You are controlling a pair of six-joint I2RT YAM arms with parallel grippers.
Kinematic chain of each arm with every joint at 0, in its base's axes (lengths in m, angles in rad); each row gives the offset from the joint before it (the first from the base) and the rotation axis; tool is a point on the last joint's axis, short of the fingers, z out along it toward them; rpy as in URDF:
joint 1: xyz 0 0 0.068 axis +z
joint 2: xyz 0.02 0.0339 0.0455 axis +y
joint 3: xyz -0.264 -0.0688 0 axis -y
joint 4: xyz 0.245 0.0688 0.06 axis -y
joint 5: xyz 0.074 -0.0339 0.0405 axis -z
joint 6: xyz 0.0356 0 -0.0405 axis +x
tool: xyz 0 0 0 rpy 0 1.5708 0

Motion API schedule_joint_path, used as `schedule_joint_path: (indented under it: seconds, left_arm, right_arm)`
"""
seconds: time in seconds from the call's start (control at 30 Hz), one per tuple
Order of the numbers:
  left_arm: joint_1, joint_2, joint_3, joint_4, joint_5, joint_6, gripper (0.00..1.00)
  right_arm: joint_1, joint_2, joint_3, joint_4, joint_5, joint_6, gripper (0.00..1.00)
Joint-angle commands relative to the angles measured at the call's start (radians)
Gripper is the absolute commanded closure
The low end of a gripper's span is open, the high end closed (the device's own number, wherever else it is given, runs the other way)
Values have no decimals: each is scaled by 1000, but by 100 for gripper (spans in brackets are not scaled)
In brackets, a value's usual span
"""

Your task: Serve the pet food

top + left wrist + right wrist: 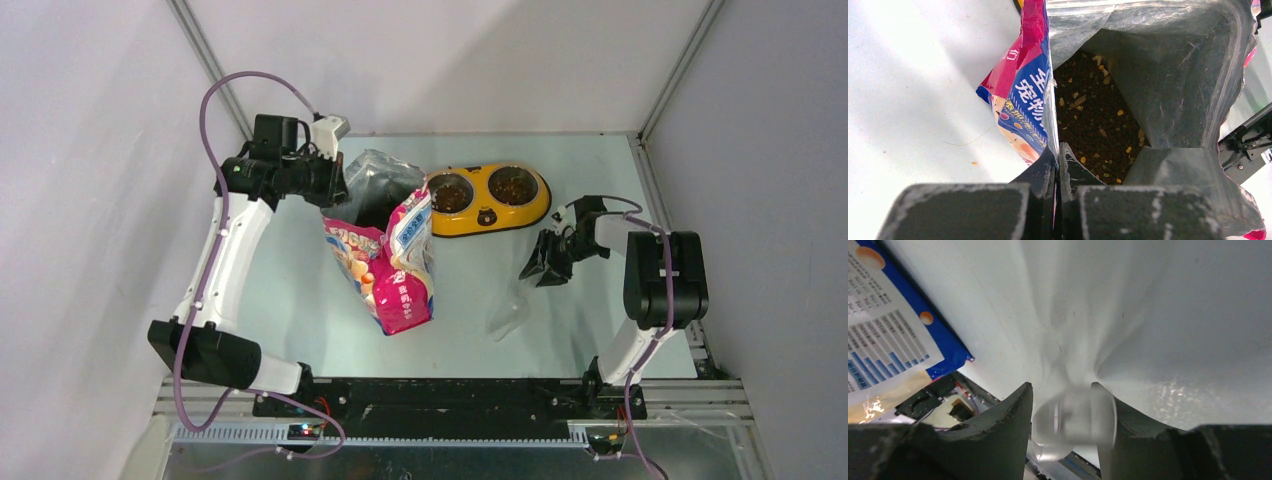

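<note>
The pink-and-blue cat food bag (392, 272) stands open at mid-table, its silver lining showing. My left gripper (335, 188) is shut on the bag's rim; in the left wrist view the gripper (1058, 148) pinches the bag's edge (1024, 85), with brown kibble (1093, 125) inside. My right gripper (546, 264) is open around the handle of the clear plastic scoop (510, 310), right of the bag and low over the table. In the right wrist view the gripper (1061, 388) stands open around the blurred scoop handle (1075, 417). The scoop looks empty.
The yellow double bowl (545, 203) sits behind the scoop, both steel cups holding kibble. The bag's back panel (883, 340) shows at the left of the right wrist view. Enclosure walls stand close on all sides. One stray pellet (973, 163) lies left of the bag.
</note>
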Motion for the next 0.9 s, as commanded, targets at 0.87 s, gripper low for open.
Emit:
schedule_joint_path:
  seconds: [0.87]
  left_arm:
    - [-10, -43, 127, 14, -54, 65, 54]
  right_arm:
    - [42, -333, 213, -56, 212, -170, 24]
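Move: The clear scoop hangs down to the table from between the right hand's loosened fingers, its middle some 6 cm back, 3 cm left and a centimetre or two below that hand. The filled yellow bowl stand is about 14 cm ahead and 7 cm left, the food bag roughly 21 cm left, 1 cm ahead and 8 cm higher. The left hand pinches the bag's rim, the bag's middle lying about 5 cm back, 7 cm right and 17 cm below. The scoop is let go onto the table: the right hand eases a centimetre or so down, right and forward, spreads its fingers wider, then lifts away quickly, about 9 cm up and 5 cm forward, its fingertips swinging forward some 25 degrees. Meanwhile the bag's rim is released as the left fingers open to nearly half, that hand staying put before just starting to rise. ##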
